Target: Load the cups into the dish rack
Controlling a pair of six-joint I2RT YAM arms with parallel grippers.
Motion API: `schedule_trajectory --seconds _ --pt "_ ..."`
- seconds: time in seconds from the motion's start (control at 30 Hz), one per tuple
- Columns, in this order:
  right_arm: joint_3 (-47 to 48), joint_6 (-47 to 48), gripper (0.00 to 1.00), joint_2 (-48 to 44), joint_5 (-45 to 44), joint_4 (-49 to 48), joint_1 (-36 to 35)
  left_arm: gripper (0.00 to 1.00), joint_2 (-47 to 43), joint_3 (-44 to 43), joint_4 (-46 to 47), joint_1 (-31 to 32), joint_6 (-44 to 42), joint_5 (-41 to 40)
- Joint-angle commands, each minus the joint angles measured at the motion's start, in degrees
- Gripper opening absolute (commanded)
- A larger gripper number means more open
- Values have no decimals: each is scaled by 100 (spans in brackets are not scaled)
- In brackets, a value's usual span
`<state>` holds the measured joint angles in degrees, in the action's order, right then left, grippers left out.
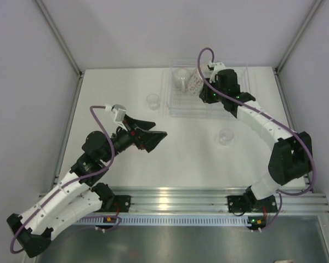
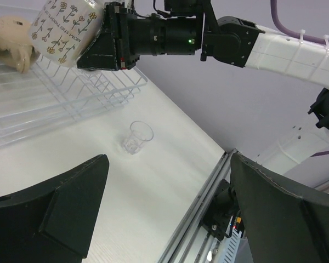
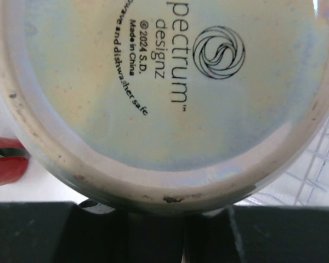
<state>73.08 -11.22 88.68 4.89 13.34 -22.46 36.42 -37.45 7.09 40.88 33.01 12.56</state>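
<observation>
My right gripper (image 1: 205, 87) is shut on a white mug with flower print (image 1: 195, 83) and holds it over the clear plastic dish rack (image 1: 230, 107). The left wrist view shows this mug (image 2: 66, 24) tilted above the rack (image 2: 71, 96), next to a tan mug (image 2: 13, 34) lying in it. In the right wrist view the mug's printed base (image 3: 170, 82) fills the frame. My left gripper (image 1: 153, 137) is open and empty over the table's middle. Two small clear glasses stand on the table, one left of the rack (image 1: 152, 100) and one in front of it (image 1: 226, 136).
A red object (image 3: 5, 164) shows at the left edge of the right wrist view, beside the mug. The table's metal rail (image 1: 175, 197) runs along the near edge. White enclosure walls stand on both sides and behind the rack.
</observation>
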Motion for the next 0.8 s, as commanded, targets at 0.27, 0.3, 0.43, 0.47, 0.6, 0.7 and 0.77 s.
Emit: schedule_trajectory --seconds 0.27,0.3,0.43,0.47,0.6,0.7,0.77 --pt "857 1621 0 825 -76 -1167 75 98 31 89 143 16 311 168" --pt "857 1702 0 861 -84 -1202 75 98 5 98 143 16 320 168" --pt "910 2010 0 1063 -102 -1246 75 98 -13 98 143 16 390 194" --pt "927 2054 0 1089 -102 -1238 84 98 -4 80 143 16 390 203" --pt "989 2264 0 1256 -32 -1194 84 98 14 28 91 16 355 238" --pt "998 2318 0 1406 -84 -1176 101 98 22 -25 64 16 346 212" --pt "1033 2344 0 1520 -93 -1176 163 98 14 -34 64 16 398 221"
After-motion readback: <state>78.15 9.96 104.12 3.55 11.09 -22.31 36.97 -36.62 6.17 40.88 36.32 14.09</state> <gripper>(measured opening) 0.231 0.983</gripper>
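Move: The right hand already holds the flowered cup base-up. It is bound for the near part of the dish rack, about 10 cm ahead of this hand, 3 cm left and 14 cm down. The tan cup stands some 16 cm ahead and about level sideways; the white cup is roughly 15 cm ahead and 9 cm left, both 14 cm below. From the left hand, that rack spot lies about 34 cm ahead, 12 cm right and 26 cm down. Down and forward, the right hand lowers the flowered cup into the dish rack on the near side of the tan cup, sinking about 8 cm while reaching nearly 5 cm outward, quick at first and then slower. The wrist rolls some 20 degrees, left side dipping, and turns slightly counter-clockwise; the fingers keep their grip. ##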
